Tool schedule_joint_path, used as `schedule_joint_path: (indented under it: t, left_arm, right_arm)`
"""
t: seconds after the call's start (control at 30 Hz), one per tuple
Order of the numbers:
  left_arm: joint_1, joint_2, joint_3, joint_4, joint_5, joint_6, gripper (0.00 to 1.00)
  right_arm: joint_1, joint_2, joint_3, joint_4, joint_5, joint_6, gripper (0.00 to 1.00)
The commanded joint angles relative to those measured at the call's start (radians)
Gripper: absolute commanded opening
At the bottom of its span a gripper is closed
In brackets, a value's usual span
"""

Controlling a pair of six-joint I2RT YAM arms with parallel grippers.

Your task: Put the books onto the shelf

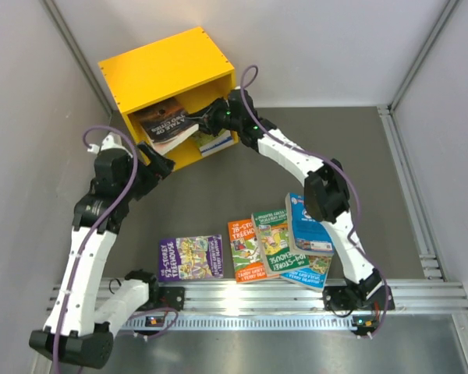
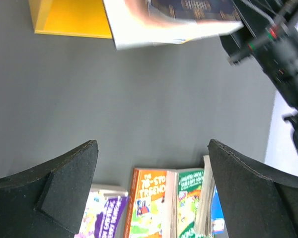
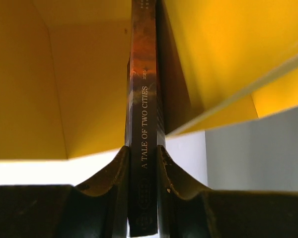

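Note:
The yellow shelf [image 1: 164, 74] stands at the back left, its opening facing the arms. A dark book [image 1: 164, 121], "A Tale of Two Cities" [image 3: 145, 119], pokes out of the shelf opening. My right gripper [image 1: 195, 121] [image 3: 143, 161] is shut on its spine, with yellow shelf walls [image 3: 84, 79] around it. My left gripper [image 1: 160, 165] [image 2: 151, 166] hangs open just below the shelf, holding nothing. On the table lie a purple book [image 1: 191, 257], an orange book [image 1: 246, 249] [image 2: 149, 203], a green book [image 1: 274, 240] [image 2: 189, 198] and a blue book [image 1: 306, 222].
Another book [image 1: 213, 142] sits in the shelf's lower right part. The right arm [image 2: 280, 47] reaches across from the right. White walls close in on both sides, and a metal rail [image 1: 281, 300] runs along the near edge.

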Motion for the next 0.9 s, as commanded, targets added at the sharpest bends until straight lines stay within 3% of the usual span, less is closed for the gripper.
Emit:
schedule_joint_path:
  t: [0.0, 0.3, 0.4, 0.43, 0.57, 0.7, 0.87]
  left_arm:
    - [-0.001, -0.081, 0.035, -0.105, -0.024, -0.017, 0.97]
    - [-0.001, -0.187, 0.017, -0.228, -0.011, 0.006, 0.97]
    - [-0.001, -0.195, 0.021, -0.245, -0.005, 0.023, 0.96]
    - [-0.001, -0.194, 0.023, -0.246, -0.005, 0.026, 0.96]
    - [-0.001, -0.181, 0.018, -0.236, 0.036, 0.043, 0.96]
    - [-0.001, -0.169, -0.012, -0.197, 0.079, 0.041, 0.96]
    - [-0.001, -0.163, -0.040, -0.161, 0.116, 0.032, 0.96]
  right_arm:
    - [0.019, 0.045, 0.131, 0.113, 0.083, 0.038, 0.00]
    - [0.076, 0.166, 0.245, 0.116, 0.224, 0.107, 0.01]
    - [0.087, 0.212, 0.302, 0.116, 0.247, 0.126, 0.25]
    - [0.088, 0.212, 0.297, 0.116, 0.246, 0.123, 0.50]
    - [0.071, 0.148, 0.222, 0.119, 0.220, 0.080, 0.89]
    - [0.045, 0.021, 0.057, 0.122, 0.202, 0.006, 0.99]
    - [0.011, -0.144, -0.114, 0.102, 0.166, -0.071, 1.00]
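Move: A Tale of Two Cities, already pinched by the spine in the right hand, has its resting place on the left part of the yellow shelf's upper board, about 10 cm to that hand's left, 1 cm ahead and 1 cm below. The shelf's right side panel is 13 cm right and 4 cm ahead; the lower-shelf books are 6 cm right, 4 cm ahead, 18 cm down. From the left hand, A Tale of Two Cities lies 12 cm ahead, with no sideways offset, and 4 cm lower; the purple Treehouse book lies 16 cm back, 6 cm right, 27 cm down. Keeping its pinch on the spine, the right hand slides A Tale of Two Cities left and a little forward along the upper board, about 5 cm to the left, while turning some 10 degrees clockwise; near the end of that push it dips slightly, spreads its fingers wide to let go, then backs off to the right by roughly 4 cm. The left hand, empty and still wide open, draws back about 7 cm from the shelf towards the purple Treehouse book, first rising slightly, then sinking as it tips a little further down. ##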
